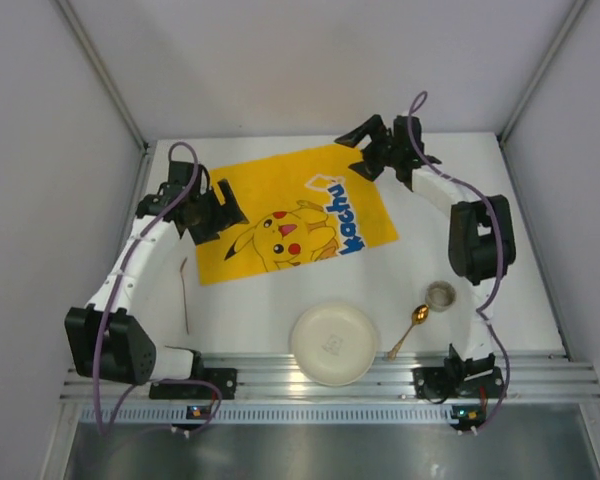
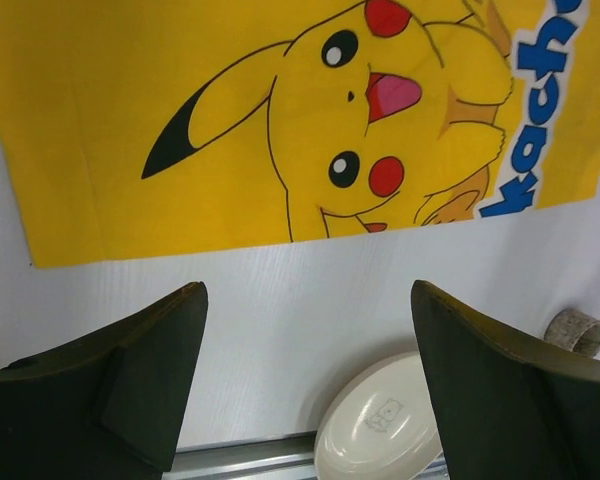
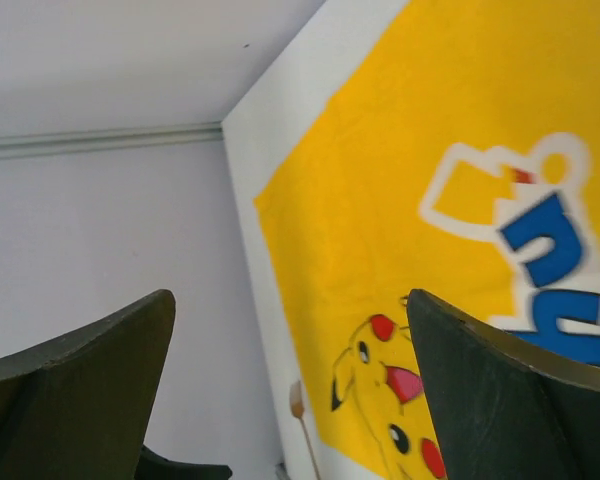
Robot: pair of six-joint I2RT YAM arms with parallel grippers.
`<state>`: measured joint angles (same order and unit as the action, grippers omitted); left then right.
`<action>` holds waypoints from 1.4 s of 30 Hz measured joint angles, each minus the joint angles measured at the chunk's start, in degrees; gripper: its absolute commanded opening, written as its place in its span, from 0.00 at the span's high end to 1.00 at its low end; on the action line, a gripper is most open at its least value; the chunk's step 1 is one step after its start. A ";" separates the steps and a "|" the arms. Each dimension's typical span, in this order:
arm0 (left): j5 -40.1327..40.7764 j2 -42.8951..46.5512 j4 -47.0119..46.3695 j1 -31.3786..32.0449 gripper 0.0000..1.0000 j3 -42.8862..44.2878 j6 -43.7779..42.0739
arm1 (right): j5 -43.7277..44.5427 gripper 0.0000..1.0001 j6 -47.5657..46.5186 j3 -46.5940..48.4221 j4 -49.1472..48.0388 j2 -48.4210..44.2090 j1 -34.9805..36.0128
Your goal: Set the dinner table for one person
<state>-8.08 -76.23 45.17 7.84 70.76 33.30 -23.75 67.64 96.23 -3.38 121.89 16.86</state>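
The dinner table [image 1: 250, 310] is a white top with a yellow Pikachu-print cloth [image 1: 280, 215] lying flat across its middle. My left gripper [image 1: 216, 212] hovers at the cloth's left edge, open, with bare table [image 2: 280, 290], the cloth [image 2: 280, 120], a plate and a small cup beyond its jaws. My right gripper [image 1: 368, 150] is above the cloth's far right corner, open and holding nothing; the cloth [image 3: 400, 230] lies below it. A white plate [image 1: 334, 344] sits at the near edge, also seen as the plate [image 2: 380, 430] from the left wrist.
A gold spoon [image 1: 408, 328] lies right of the plate, and a small round cup [image 1: 441, 295] stands behind it. A thin wooden utensil [image 1: 185, 295] lies left of the cloth. Grey walls enclose the table on three sides; an aluminium rail [image 1: 330, 380] runs along the near edge.
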 measured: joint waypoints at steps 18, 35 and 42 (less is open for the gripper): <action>0.22 -5.68 1.70 0.85 0.15 -3.85 -0.46 | 17.51 0.09 -27.54 16.00 42.14 8.02 -0.92; 2.14 -1.73 2.10 0.85 0.15 -5.20 -0.37 | 33.55 0.73 -36.98 28.61 62.36 18.03 1.90; 2.34 -1.73 2.12 0.85 0.15 -5.92 -0.22 | 33.73 1.00 -37.42 26.51 61.16 17.00 2.36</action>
<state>-5.74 -77.95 47.29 8.69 64.84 33.08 9.98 30.22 122.74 57.78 138.89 19.22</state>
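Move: The bare right edge of the yellow placemat, which already lies spread flat, is some 12 cm to the right of my open right hand, about 6 cm back and 17 cm below. The plate is roughly 45 cm back, nearly in line sideways; the glass cup is about 35 cm back and 25 cm right, with the gold spoon about 42 cm back and 18 cm right. From my left hand that edge lies about 37 cm right, 15 cm ahead and 18 cm below. I bring my right hand down about 16 cm and roughly 12 cm to the right, easing back some 6 cm, first swinging right and then dropping onto the placemat's right edge while rolling the wrist strongly so the fingers turn downward. There I close the fingers from wide open and pinch the cloth edge. My left hand, open and empty, sinks about 5 cm and draws slightly back. ##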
